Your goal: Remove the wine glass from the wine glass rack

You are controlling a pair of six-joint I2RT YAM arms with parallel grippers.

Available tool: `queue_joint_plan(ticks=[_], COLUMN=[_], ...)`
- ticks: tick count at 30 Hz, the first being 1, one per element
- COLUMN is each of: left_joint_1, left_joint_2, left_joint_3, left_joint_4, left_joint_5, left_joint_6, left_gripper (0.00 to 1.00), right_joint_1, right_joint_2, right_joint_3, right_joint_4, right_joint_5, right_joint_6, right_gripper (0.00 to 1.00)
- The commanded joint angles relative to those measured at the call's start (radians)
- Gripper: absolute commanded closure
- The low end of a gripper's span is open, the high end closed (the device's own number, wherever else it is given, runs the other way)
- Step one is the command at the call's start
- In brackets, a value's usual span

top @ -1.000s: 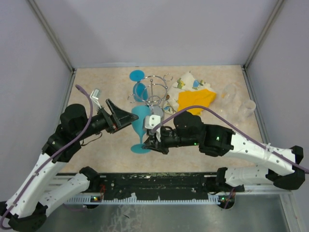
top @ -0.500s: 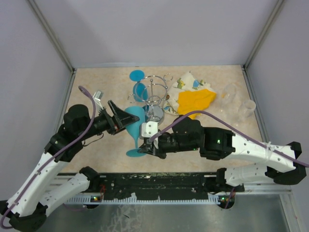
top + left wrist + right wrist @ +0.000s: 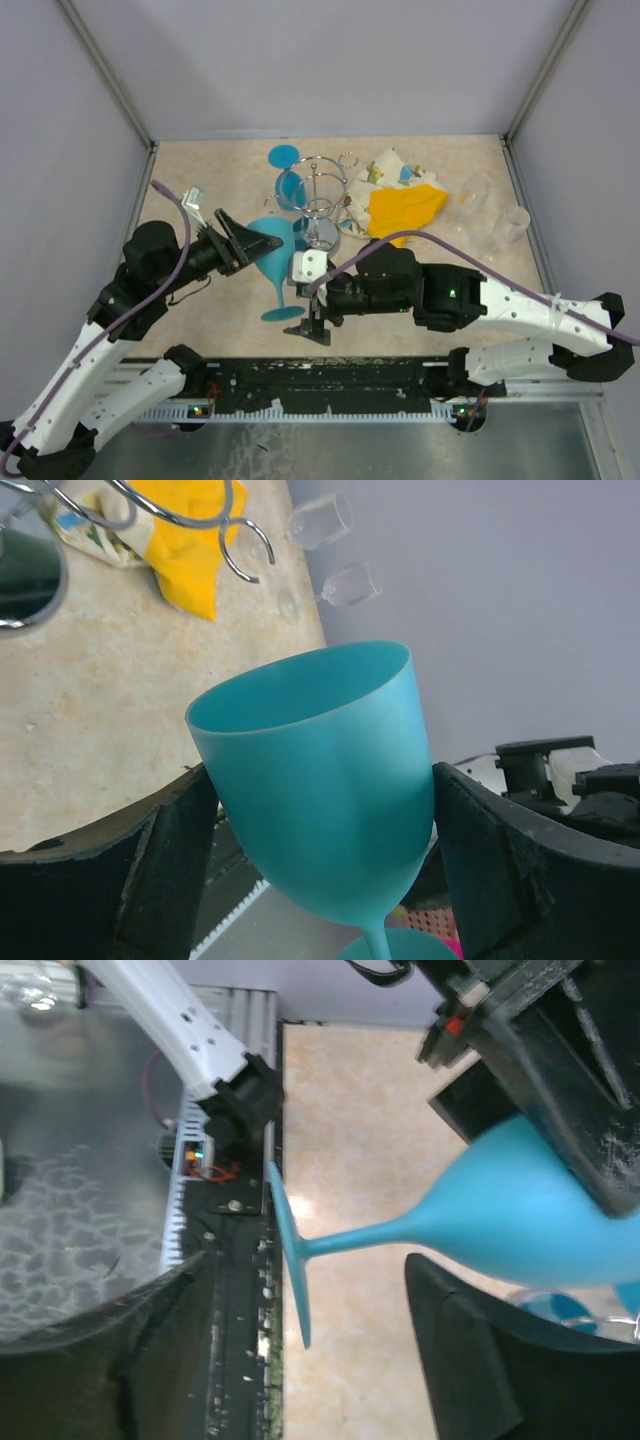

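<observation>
A blue wine glass (image 3: 270, 262) leans tilted off the rack, its foot (image 3: 283, 313) high above the table. My left gripper (image 3: 250, 243) is shut on its bowl; in the left wrist view both fingers press the sides of the wine glass (image 3: 320, 770). My right gripper (image 3: 316, 328) stands open beside the foot. In the right wrist view the stem (image 3: 370, 1235) runs between its spread fingers without touching them. The chrome wine glass rack (image 3: 322, 205) stands behind, and a second blue glass (image 3: 288, 180) hangs at its left side.
A yellow cloth (image 3: 405, 205) and a patterned cloth (image 3: 385, 168) lie right of the rack. Clear glasses (image 3: 515, 222) lie at the far right. Grey walls close in the table on three sides. The black base rail (image 3: 330, 375) runs along the near edge.
My right gripper has opened, let go of the stem and risen slightly. The left gripper has closed in on the bowl and the glass has shifted slightly left.
</observation>
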Motion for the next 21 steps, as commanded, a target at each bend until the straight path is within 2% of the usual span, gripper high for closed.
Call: queue_joint_plan(ticks=[1, 2, 7, 13, 16, 17, 19, 21], left_joint_1=[0.006, 0.005, 0.005, 0.005, 0.006, 0.008, 0.024, 0.072], left_joint_2=[-0.047, -0.056, -0.057, 0.033, 0.092, 0.112, 0.152, 0.204], left_joint_3=[0.038, 0.054, 0.114, 0.083, 0.049, 0.017, -0.080, -0.131], left_joint_4=[-0.049, -0.078, -0.186, -0.160, 0.004, 0.132, 0.416, 0.581], left_joint_5=[-0.184, -0.247, -0.597, -1.053, -1.252, -1.289, -1.294, -1.264], left_joint_6=[0.091, 0.118, 0.282, 0.428, 0.578, 0.668, 0.893, 0.972], left_gripper=[0.28, 0.28, 0.27, 0.32, 0.32, 0.31, 0.29, 0.27], right_joint_1=[0.010, 0.010, 0.009, 0.009, 0.010, 0.010, 0.010, 0.009], right_joint_2=[-0.022, -0.036, -0.119, -0.180, -0.176, -0.174, -0.171, -0.170], right_joint_3=[0.021, 0.008, -0.056, -0.093, -0.092, -0.095, -0.105, -0.119], right_joint_4=[0.050, 0.055, 0.095, 0.101, 0.092, 0.094, 0.104, 0.114], right_joint_5=[0.142, 0.190, 0.312, 0.353, 0.356, 0.358, 0.355, 0.363], right_joint_6=[0.009, 0.012, 0.023, 0.037, 0.040, 0.041, 0.040, 0.037], right_gripper=[0.05, 0.01, 0.01, 0.01, 0.01, 0.01, 0.01, 0.01])
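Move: The left hand already holds the blue wine glass by its bowl. The open table it is carried towards lies roughly 15 cm ahead, 20 cm to its left and some 30 cm below. The rack stands about 15 cm ahead and 10 cm right, its middle some 17 cm lower; the blue glass hanging on it is about 17 cm ahead, 5 cm right, 10 cm down. From the right hand, the held glass's middle is about 7 cm ahead, 2 cm left, nearly level. With the bowl still pinched, the left hand swings the wine glass about 17 cm left and 12 cm forward, away from the rack, turning counter-clockwise some 55 degrees, rolling its left side well up, and sinking slightly late on. The right fingers, already part open around the foot end, spread fully; that hand goes forward, then right, about 5 cm each, and rises a little. ##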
